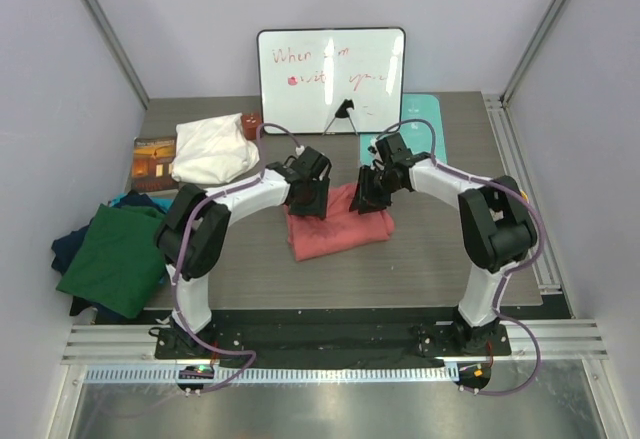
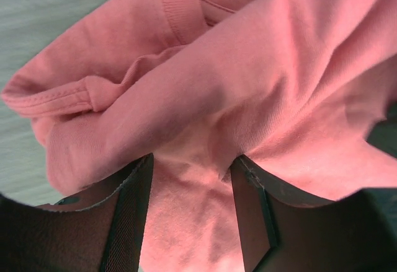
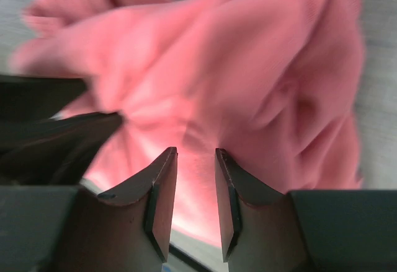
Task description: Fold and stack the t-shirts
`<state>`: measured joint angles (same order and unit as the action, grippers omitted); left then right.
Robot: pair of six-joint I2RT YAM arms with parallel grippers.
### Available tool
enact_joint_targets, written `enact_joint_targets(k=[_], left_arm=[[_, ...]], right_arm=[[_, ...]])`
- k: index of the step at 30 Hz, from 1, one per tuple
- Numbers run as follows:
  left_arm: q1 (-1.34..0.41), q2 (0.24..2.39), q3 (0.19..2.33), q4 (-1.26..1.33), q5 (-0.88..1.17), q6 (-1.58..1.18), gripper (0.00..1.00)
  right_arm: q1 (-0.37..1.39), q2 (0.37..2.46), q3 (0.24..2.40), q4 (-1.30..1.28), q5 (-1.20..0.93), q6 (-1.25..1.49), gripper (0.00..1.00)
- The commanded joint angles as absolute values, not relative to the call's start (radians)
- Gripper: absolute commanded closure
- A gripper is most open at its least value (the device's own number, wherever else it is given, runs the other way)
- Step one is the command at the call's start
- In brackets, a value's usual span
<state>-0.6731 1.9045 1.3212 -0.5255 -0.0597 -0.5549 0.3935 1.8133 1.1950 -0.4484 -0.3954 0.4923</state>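
Note:
A salmon-pink t-shirt [image 1: 340, 227] lies bunched in a rough rectangle at the table's middle. My left gripper [image 1: 308, 199] is at its far left edge. In the left wrist view the gripper [image 2: 191, 160] has its jaws apart, pressed into the pink cloth [image 2: 248, 80], which fills the gap behind the fingertips. My right gripper [image 1: 368, 194] is at the shirt's far right edge. In the right wrist view it [image 3: 196, 154] is narrowly open, with nothing between the pads and the shirt [image 3: 248, 67] just beyond. A dark green shirt [image 1: 115, 259] lies on navy ones [image 1: 68, 249] at the left edge.
A white cloth [image 1: 212, 151] lies at the back left beside a book [image 1: 152, 162] and a small brown-red object [image 1: 250, 124]. A whiteboard [image 1: 330, 79] stands at the back, with a pale-teal mat [image 1: 425, 117] to its right.

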Motion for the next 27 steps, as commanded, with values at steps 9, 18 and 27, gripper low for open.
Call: enact_joint_targets(k=[9,18,27], left_arm=[[-0.578,1.861,1.356,-0.528,-0.074,-0.469,0.46],[-0.522,1.827,1.279,-0.528,-0.074,-0.466,0.47],[-0.463,1.7,1.184,-0.569,-0.081,-0.446,0.47]], right_arm=[[0.388,2.058,1.445,-0.397,-0.393,0.474,0.64],[0.377,2.076,1.353,-0.402,-0.37,0.446,0.64],[0.37,2.037,1.233,-0.385,-0.374,0.459,0.65]])
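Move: The pink t-shirt, already folded to a small bundle, has its middle about 6 cm to the right of the left hand, 3 cm back and just below it; from the right hand the bundle's middle is some 7 cm left, 4 cm back and 4 cm below. The teal board lies about 16 cm ahead of the right hand and 8 cm to its right. The white cloth lies roughly 13 cm ahead of the left hand and 22 cm left. The t-shirt bundle is nudged forward and left by both half-open grippers: the left fingers, already at the cloth, sweep level forward-left some 5 cm, then go on left towards its left edge, rising about 1.5 cm off it. The right hand sinks 3 cm while pushing forward about 6 cm and slightly left, its tips ending against the bulging fold, then eases back a centimetre; neither gripper closes. ##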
